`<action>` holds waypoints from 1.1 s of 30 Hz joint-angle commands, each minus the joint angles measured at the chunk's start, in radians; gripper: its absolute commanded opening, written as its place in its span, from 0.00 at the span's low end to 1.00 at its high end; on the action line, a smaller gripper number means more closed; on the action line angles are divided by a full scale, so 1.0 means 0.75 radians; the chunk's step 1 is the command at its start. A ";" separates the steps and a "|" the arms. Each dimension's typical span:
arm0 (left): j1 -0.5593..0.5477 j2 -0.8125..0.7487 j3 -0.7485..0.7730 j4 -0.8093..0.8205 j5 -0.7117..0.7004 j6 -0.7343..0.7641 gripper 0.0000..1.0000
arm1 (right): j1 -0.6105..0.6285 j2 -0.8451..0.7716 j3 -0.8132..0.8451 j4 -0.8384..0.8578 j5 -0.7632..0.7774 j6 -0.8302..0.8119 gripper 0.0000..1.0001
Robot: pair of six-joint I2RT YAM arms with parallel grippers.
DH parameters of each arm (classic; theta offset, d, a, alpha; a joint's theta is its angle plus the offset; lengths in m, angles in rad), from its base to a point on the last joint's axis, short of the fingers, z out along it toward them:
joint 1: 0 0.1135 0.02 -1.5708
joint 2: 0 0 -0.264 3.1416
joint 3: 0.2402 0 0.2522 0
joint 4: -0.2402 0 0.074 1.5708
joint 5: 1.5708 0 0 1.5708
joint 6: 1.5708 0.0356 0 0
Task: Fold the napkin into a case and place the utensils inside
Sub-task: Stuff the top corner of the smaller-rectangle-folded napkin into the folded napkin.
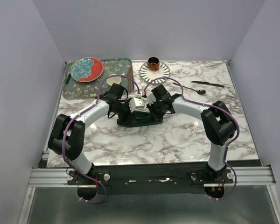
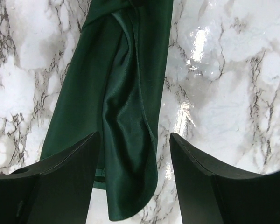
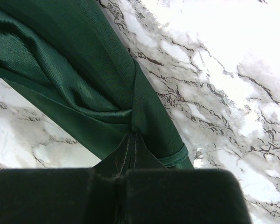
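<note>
The dark green napkin (image 1: pixel 142 120) lies bunched into a long strip on the marble table, under both grippers. Seen from the left wrist, the napkin (image 2: pixel 126 107) runs away from the camera as a creased, folded band. My left gripper (image 2: pixel 134 137) is open, its fingers on either side of the near end without pinching it. My right gripper (image 3: pixel 133 140) is shut on a gathered fold of the napkin (image 3: pixel 84 70). In the top view the left gripper (image 1: pixel 128 111) and right gripper (image 1: pixel 151 108) nearly meet above the cloth. A black knife (image 1: pixel 206 84) lies at the back right.
A spoon (image 1: pixel 199 91) lies just in front of the knife. A striped plate (image 1: pixel 162 73) carries a small brown cup (image 1: pixel 153 62) at the back centre. A green tray (image 1: pixel 79 88) at the back left holds a red and teal plate (image 1: pixel 87 69) and a white cup (image 1: pixel 114 81).
</note>
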 commanded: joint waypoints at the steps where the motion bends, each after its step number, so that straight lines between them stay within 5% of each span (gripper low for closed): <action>1: -0.035 0.079 0.005 0.044 -0.064 0.112 0.70 | -0.008 0.018 -0.016 -0.065 -0.006 -0.021 0.01; 9: -0.041 0.159 0.044 0.052 -0.082 0.141 0.57 | -0.011 0.008 -0.018 -0.059 -0.027 -0.034 0.01; 22: -0.043 0.192 0.130 0.054 -0.072 0.149 0.00 | -0.019 -0.037 -0.004 -0.055 -0.029 -0.062 0.01; 33: -0.047 0.202 0.177 0.118 -0.058 0.112 0.00 | -0.029 -0.049 0.000 -0.055 -0.062 -0.083 0.01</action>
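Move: The loose layer edge of the folded napkin, near its left end, lies almost straight under the open left gripper: about 4 cm below and 1 cm ahead. The napkin's pocket end, where the right fingers are shut on it, is some 13 cm to the left hand's right, 1 cm ahead and 5 cm lower. The white mug stands about 22 cm ahead and 6 cm left. From the right gripper, the loose edge is roughly 13 cm left, level ahead and slightly higher. Lower the left gripper just under 4 cm onto the napkin's near side, straddle the loose layer edge and shut the fingers fully to pinch it. While closing, ease forward about 3 cm, a little to the right and up 1.5 cm, drawing the pinched cloth along. Keep the right gripper shut on the pocket end, nearly still. ##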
